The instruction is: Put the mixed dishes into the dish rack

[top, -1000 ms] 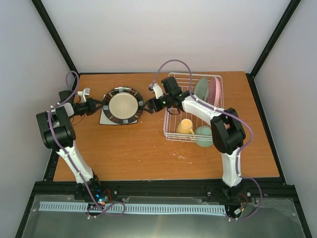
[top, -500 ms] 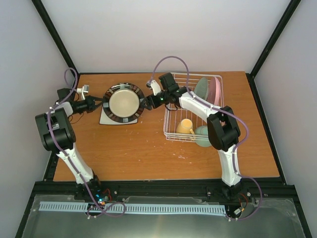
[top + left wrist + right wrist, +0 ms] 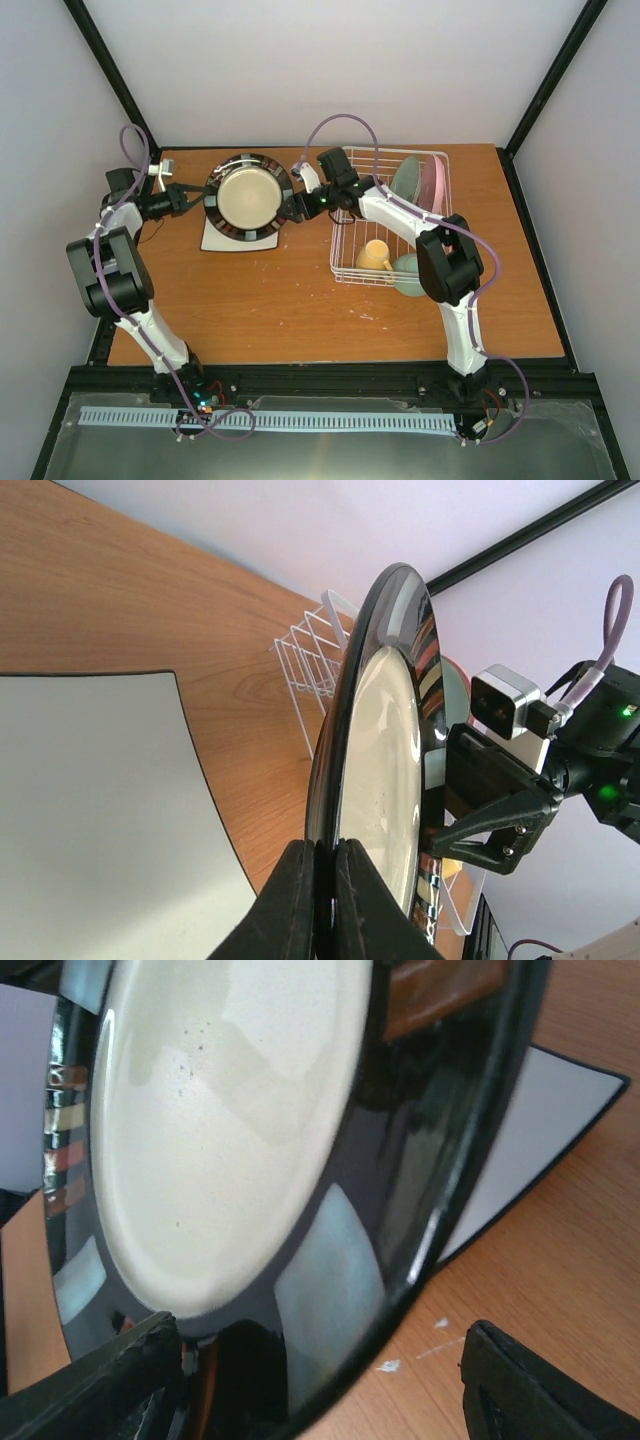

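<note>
The dark-rimmed cream round plate (image 3: 248,196) is held roughly level above the white square plate (image 3: 214,237), which lies flat on the table. My left gripper (image 3: 198,198) is shut on the cream plate's left rim (image 3: 372,730); its fingers (image 3: 292,900) pinch the rim. My right gripper (image 3: 293,206) is open, its jaws wide on either side of the plate's right rim (image 3: 440,1210) without gripping. The dish rack (image 3: 352,228) holds the yellow mug (image 3: 375,255), mint-green bowl (image 3: 411,274), mint-green plate (image 3: 405,180) and pink plate (image 3: 434,186).
The white square plate (image 3: 90,810) has a dark edge and fills the left of the left wrist view. The rack's wire corner (image 3: 305,660) stands just behind the held plate. Black frame posts rise at the table's back corners.
The cream plate has risen off the square plate, shifting toward the back. The left gripper moved back with it.
</note>
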You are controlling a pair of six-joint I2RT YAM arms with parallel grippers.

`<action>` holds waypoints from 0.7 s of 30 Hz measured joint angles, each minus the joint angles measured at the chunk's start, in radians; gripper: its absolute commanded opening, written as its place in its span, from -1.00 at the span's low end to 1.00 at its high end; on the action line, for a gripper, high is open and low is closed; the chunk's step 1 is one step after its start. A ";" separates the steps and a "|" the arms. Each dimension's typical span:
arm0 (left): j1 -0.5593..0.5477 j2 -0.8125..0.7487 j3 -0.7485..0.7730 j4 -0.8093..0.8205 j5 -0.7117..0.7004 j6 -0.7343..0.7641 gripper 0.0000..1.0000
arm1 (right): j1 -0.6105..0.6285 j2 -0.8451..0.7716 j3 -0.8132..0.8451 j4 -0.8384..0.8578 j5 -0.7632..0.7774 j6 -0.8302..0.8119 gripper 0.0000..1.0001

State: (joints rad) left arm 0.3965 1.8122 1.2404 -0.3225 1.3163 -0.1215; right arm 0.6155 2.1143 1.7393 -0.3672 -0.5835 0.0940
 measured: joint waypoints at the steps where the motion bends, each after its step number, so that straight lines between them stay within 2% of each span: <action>1: 0.000 -0.003 0.000 0.000 0.003 0.000 -0.99 | 0.002 0.000 0.002 0.006 -0.009 0.005 0.48; 5: 0.000 -0.011 -0.012 0.001 0.016 -0.004 -0.99 | 0.011 0.000 0.010 0.040 -0.064 0.038 0.39; 9: -0.003 -0.018 -0.039 0.009 0.020 -0.010 -0.99 | 0.018 0.005 0.025 0.084 -0.143 0.092 0.19; 13: -0.003 -0.025 -0.062 0.018 0.028 -0.027 -0.99 | 0.021 0.032 0.064 0.097 -0.196 0.130 -0.25; 15: -0.002 -0.036 -0.071 0.031 0.031 -0.035 -0.99 | 0.021 0.051 0.081 0.095 -0.215 0.150 -0.62; 16: -0.002 -0.042 -0.073 0.035 0.036 -0.037 -0.99 | 0.020 0.063 0.089 0.096 -0.225 0.172 -0.88; 17: 0.000 -0.051 -0.074 0.042 0.046 -0.037 -0.99 | 0.019 0.072 0.092 0.092 -0.215 0.193 -0.94; 21: -0.001 -0.076 -0.078 0.088 0.052 -0.001 -0.98 | 0.006 0.089 0.093 0.119 -0.248 0.291 -0.94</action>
State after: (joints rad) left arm 0.3954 1.7367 1.1622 -0.2344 1.3685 -0.1226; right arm 0.6212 2.2028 1.8328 -0.2481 -0.8310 0.3855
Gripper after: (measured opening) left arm 0.055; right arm 0.075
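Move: My left hand already pinches the left rim of the black-rimmed plate, whose middle is about 10 cm to its right, level with it. From my open right hand that middle lies some 9 cm left, 2 cm ahead and slightly above, the near rim already at the fingers. The white board lies about 12 cm left, 2 cm back and 14 cm below; the dish rack's middle is about 24 cm right, straight out to the side and 12 cm below. I bring my right hand in over the plate's right rim, about 4 cm left and nearly as far up, easing back a little, its fingertips tilting up towards level. There I shut the wide-open fingers on that rim, sinking a centimetre and rolling the wrist as they close. My left hand keeps its pinch on the opposite rim, drawing back and ending up a centimetre or two higher. ##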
